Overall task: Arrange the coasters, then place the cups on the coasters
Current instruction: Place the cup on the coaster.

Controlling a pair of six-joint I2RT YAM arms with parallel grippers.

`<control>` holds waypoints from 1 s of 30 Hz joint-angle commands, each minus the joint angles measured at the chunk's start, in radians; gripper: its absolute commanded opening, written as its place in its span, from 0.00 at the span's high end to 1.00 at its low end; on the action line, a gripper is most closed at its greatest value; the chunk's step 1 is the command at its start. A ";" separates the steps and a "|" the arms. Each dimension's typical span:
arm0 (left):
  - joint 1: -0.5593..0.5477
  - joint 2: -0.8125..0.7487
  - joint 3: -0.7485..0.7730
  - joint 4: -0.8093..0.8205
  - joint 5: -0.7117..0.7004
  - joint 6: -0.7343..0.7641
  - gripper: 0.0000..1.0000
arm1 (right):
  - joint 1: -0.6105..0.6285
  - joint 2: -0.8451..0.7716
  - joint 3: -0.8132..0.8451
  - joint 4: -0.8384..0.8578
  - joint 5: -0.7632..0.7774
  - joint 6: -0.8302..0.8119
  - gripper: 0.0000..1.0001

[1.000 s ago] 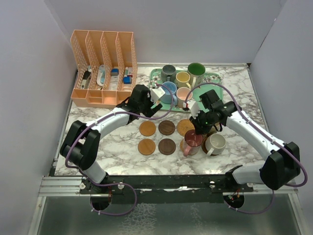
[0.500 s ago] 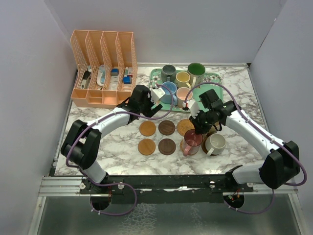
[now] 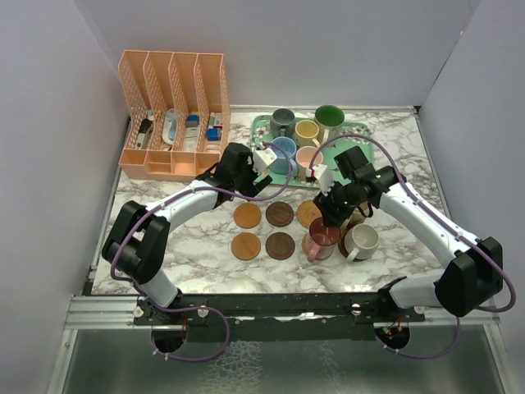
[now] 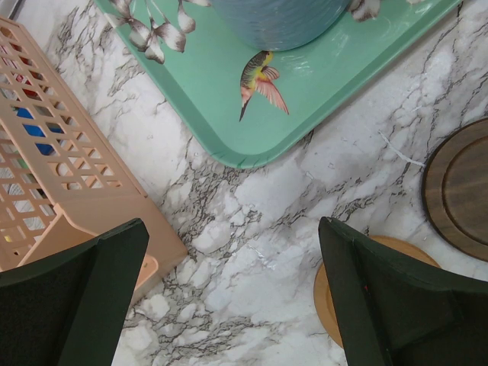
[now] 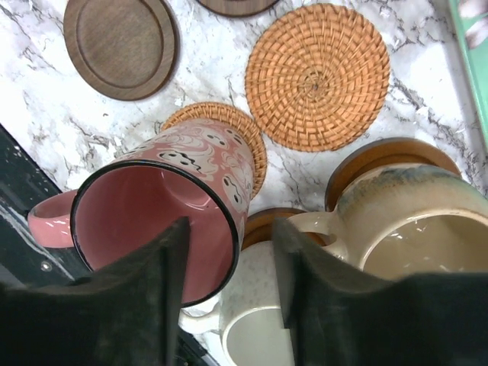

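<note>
A pink mug [image 5: 206, 156] with a black rim stands on a woven coaster [image 5: 248, 133] in the front row. My right gripper [image 5: 229, 229] hangs just above it, open, one finger inside the mug and one outside, both apart from the wall. A cream-white mug [image 3: 361, 240] and a tan mug [image 5: 412, 221] sit on coasters to its right. Several bare coasters lie left of it, among them a woven one [image 5: 316, 76] and a dark wooden one [image 5: 120, 46]. My left gripper [image 4: 232, 229] stands open over bare marble near the blue cup [image 4: 278, 15].
The teal floral tray [image 3: 361, 152] at the back holds grey [image 3: 283, 121], yellow [image 3: 307, 131], green [image 3: 329, 119] and blue cups, plus a peach one [image 3: 308, 158]. A peach desk organizer [image 3: 172, 115] stands at the back left. White walls close in both sides.
My right gripper's jaws have parted and let go of the pink mug's rim. The mug rests on its coaster. The left arm has not moved.
</note>
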 commanded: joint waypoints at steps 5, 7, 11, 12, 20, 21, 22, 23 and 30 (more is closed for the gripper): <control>0.001 -0.008 0.020 -0.007 0.024 0.008 0.01 | 0.010 -0.041 0.124 0.012 0.067 -0.016 0.35; 0.001 -0.012 0.019 -0.007 0.024 0.007 0.01 | 0.008 -0.043 0.161 0.045 0.110 -0.015 0.34; 0.001 -0.022 0.021 -0.007 0.028 0.002 0.01 | 0.007 -0.001 0.254 0.104 0.191 -0.022 0.33; 0.000 -0.025 0.023 -0.007 0.029 0.000 0.01 | 0.004 0.013 0.279 0.119 0.208 -0.025 0.33; 0.001 -0.062 0.011 -0.014 0.038 0.010 0.01 | -0.116 0.223 0.535 0.244 0.223 -0.021 0.33; 0.001 -0.068 0.009 -0.013 0.035 0.012 0.01 | -0.130 0.256 0.562 0.258 0.225 -0.021 0.33; 0.000 -0.076 0.003 -0.012 0.034 0.015 0.01 | -0.146 0.288 0.590 0.272 0.228 -0.021 0.33; 0.001 -0.085 0.000 -0.010 0.033 0.014 0.01 | -0.163 0.320 0.617 0.282 0.229 -0.019 0.33; 0.000 -0.118 -0.021 0.002 0.053 0.012 0.01 | -0.268 0.584 0.831 0.314 0.226 0.042 0.34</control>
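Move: The green cup stands on the tray about 30 cm straight ahead of the right hand, its middle some 6 cm lower. The yellow cup is about 25 cm ahead and 6 cm left of this hand, the pink cup 18 cm ahead and 5 cm left. Between the opening fingers is the far rim of the just-placed red cup, centred 4 cm back and 1 cm left. From the left hand the green cup lies some 20 cm ahead and 19 cm right. Already loosened around the red cup's far rim, the right fingers open further and come clear of it. The hand rises about 13 cm while swinging some 26 cm forward over the tray towards the green cup, tilting roughly 30 degrees so the fingers point more forward and turning a little clockwise. Late on, the left hand lifts a few centimetres. ##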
